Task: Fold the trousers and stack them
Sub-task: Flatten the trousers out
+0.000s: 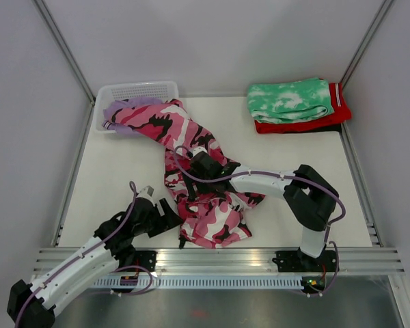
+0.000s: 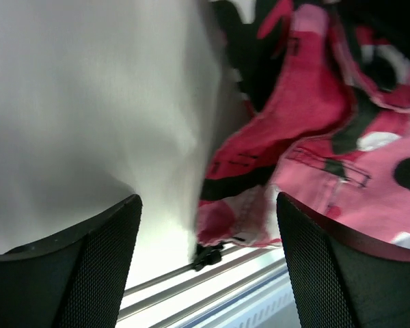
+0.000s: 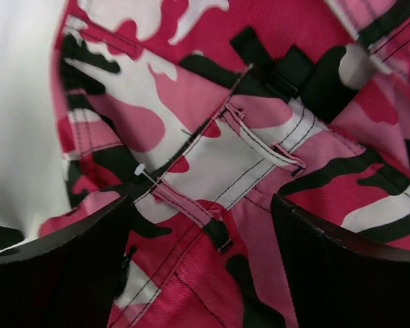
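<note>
The pink, white and black camouflage trousers [image 1: 205, 198] lie crumpled from the white basket [image 1: 133, 91] down to the table's near edge. The lilac trousers [image 1: 123, 109] show only as a bit of fabric in the basket, under the camouflage leg. My left gripper [image 1: 172, 217] is open just left of the camouflage hem [image 2: 273, 219], holding nothing. My right gripper [image 1: 195, 167] is open right above the camouflage waistband and belt loops [image 3: 225, 157]; I cannot tell if it touches them.
A green-and-white tie-dye folded garment [image 1: 290, 99] lies on a red folded garment [image 1: 307, 123] at the back right. An aluminium rail [image 1: 219, 258] runs along the near table edge and shows in the left wrist view [image 2: 212, 273].
</note>
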You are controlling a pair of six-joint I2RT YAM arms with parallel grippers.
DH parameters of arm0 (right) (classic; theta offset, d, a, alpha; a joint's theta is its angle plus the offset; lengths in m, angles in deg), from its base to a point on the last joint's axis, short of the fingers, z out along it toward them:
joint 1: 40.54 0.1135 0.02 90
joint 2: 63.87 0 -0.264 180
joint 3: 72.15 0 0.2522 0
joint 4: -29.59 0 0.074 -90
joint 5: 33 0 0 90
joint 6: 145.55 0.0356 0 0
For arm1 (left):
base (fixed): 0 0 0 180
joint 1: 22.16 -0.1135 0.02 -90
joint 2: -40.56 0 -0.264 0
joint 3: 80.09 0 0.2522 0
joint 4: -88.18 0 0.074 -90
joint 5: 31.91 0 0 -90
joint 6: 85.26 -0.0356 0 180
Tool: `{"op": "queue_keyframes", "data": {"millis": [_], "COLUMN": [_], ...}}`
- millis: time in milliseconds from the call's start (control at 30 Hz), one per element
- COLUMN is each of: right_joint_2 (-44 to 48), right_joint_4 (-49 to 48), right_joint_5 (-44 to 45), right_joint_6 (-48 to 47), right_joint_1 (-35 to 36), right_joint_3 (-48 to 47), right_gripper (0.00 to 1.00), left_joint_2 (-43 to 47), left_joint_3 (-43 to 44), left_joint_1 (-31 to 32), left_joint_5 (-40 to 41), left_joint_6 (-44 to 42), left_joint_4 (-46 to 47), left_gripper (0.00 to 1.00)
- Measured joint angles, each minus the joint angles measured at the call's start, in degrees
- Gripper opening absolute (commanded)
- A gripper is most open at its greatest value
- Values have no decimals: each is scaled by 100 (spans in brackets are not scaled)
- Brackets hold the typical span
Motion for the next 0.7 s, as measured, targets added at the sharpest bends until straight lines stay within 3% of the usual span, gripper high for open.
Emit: {"op": "queue_keyframes", "data": {"millis": [100,200,233,300,400,467,500,533,600,700], "right_joint_2": [-122,-131,-151,-229,-350,-304,-258,-146,216,1115], "right_joint_4": [9,-68,-103,-122,-9,107,142,186,216,-15], "right_joint_5": [-72,-149,-157,-153,-66,63,125,219,389,695], "right_joint_6": [-2,-2,-11,-44,0,2,0,0,2,28], "right_joint_1": [0,0,0,0,0,0,0,0,0,0], "right_joint_3": [0,0,0,-15,-85,-133,-153,-162,-173,-105], "right_gripper": [80,62,35,0,0,0,0,0,0,0], "left_joint_2": [162,199,192,127,-114,-216,-249,-280,-350,-560], "left_joint_3": [-297,-573,-664,-787,-846,-855,-855,-855,-855,-855], "left_joint_1": [0,0,0,0,0,0,0,0,2,4], "left_joint_5": [-282,-535,-632,-789,-1008,-1128,-1150,-1180,-1217,-1294], "left_joint_6": [68,98,101,98,59,31,7,-17,-101,-177], "left_joint_4": [575,1191,1425,1777,2173,2352,2430,2509,2627,2876], "left_gripper": [85,82,80,78,75,65,55,30,4,2]}}
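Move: The fold of trousers for the right gripper lies straight beneath it, about 2 cm down. From that gripper, the leg trailing into the white basket is some 17 cm ahead and 9 cm left, and the basket itself 23 cm ahead and 18 cm left. The trousers' near-left edge lies about 5 cm to the left gripper's right, level ahead and in height; the black tag is roughly 4 cm right and 6 cm back of that gripper. Sink the right gripper about 2 cm into the trousers, shut it on the fold under it, then lift straight up some 11 cm, easing slightly forward. Meanwhile slide the left gripper about 5 cm right with a slight rise, swinging its fingers flatter and towards the right, and close them to pinch the trousers' near-left edge. ##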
